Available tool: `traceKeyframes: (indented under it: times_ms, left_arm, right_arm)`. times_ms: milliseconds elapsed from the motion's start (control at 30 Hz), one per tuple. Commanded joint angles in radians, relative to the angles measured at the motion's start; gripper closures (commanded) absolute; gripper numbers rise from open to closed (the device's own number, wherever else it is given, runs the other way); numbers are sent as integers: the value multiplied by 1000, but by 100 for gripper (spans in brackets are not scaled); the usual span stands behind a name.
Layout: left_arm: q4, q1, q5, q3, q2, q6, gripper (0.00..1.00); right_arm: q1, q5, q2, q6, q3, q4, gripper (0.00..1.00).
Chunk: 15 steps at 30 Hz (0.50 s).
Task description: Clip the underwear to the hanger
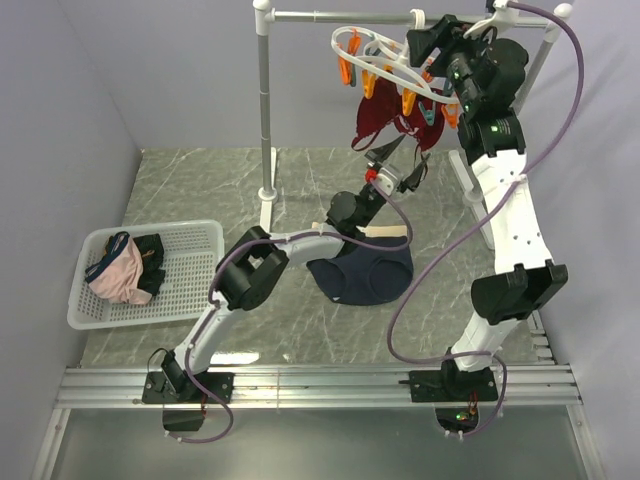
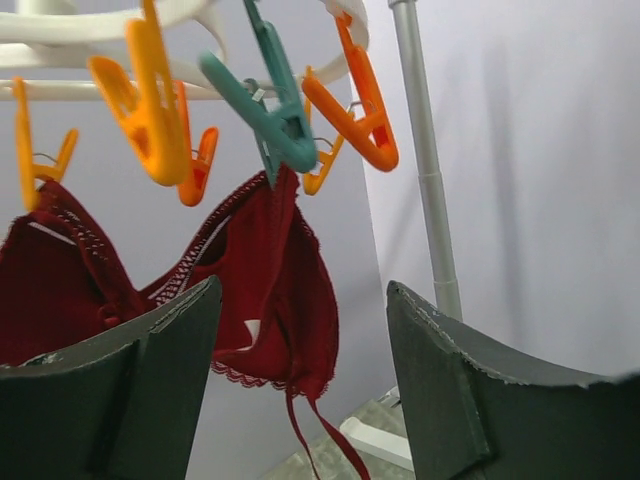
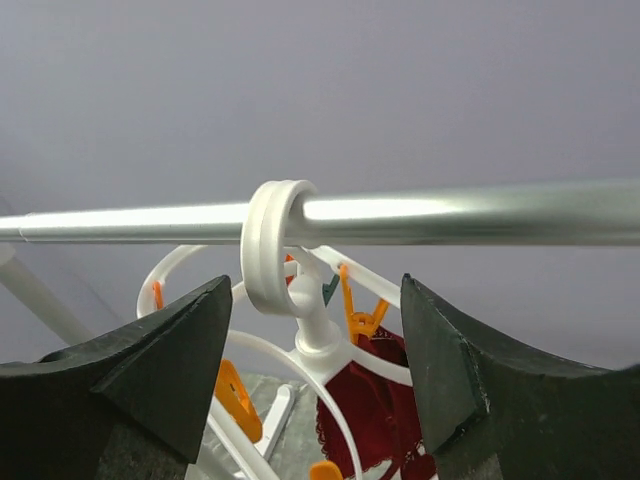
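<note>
The navy underwear [image 1: 362, 272] lies flat on the table, partly under my left arm, held by neither gripper. The white ring hanger [image 1: 385, 55] hangs by its hook [image 3: 275, 245] on the rail [image 3: 450, 222], with orange clips [image 2: 355, 100] and a teal clip [image 2: 265, 110] dangling. My left gripper [image 1: 403, 158] is open and empty, raised just below the clips [image 2: 305, 340]. My right gripper [image 1: 420, 42] is open, its fingers either side of the hook without touching it [image 3: 315, 360].
A maroon garment [image 1: 385, 125] hangs clipped from the hanger, right in front of my left gripper [image 2: 270, 290]. The grey rail stand's post [image 1: 265, 110] rises at centre back. A white basket [image 1: 200, 228] with a pink garment [image 1: 120, 275] sits at left.
</note>
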<state>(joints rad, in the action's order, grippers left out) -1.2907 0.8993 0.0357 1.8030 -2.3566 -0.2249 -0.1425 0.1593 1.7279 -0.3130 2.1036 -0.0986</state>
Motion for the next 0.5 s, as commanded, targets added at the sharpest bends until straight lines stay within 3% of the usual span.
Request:
traceKeyframes:
  times_ms: [0, 100, 333, 467]
  left_arm:
    - [-144, -13, 29, -63, 105, -10, 28]
    - [-151, -20, 41, -93, 131, -16, 28]
    - [-156, -45, 61, -186, 195, -21, 27]
    - [-160, -57, 82, -240, 229, -22, 27]
  right_arm:
    - [-17, 16, 32, 23, 76, 43, 25]
    - [-34, 25, 59, 34, 104, 48, 25]
    - [-72, 83, 124, 35, 168, 59, 43]
    - [-106, 111, 140, 46, 182, 82, 46]
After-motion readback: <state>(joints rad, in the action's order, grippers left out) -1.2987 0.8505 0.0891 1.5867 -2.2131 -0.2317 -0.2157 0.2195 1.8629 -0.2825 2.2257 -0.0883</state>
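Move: The hanger's hook on the metal bar lies about 4 cm ahead of the right fingers, 3 cm to their left and 2 cm higher. The hanger's ring hangs about 11 cm below the hook, and the red bra's middle is some 17 cm below the right hand, 4 cm ahead and 5 cm left. From the empty left hand, the underwear's waistband lies about 9 cm left, level fore and aft, 35 cm down; the hook is 13 cm ahead, straight, 20 cm up. The right hand's right-hand finger comes up against the hanger's hook as the hand travels about 5 cm left and some 2 cm forward along the bar, bringing the hook between its fingers, which close part-way. It turns slightly counter-clockwise. Meanwhile the open left hand draws about 5 cm left, away from the right-end clips, starting to tip down. ##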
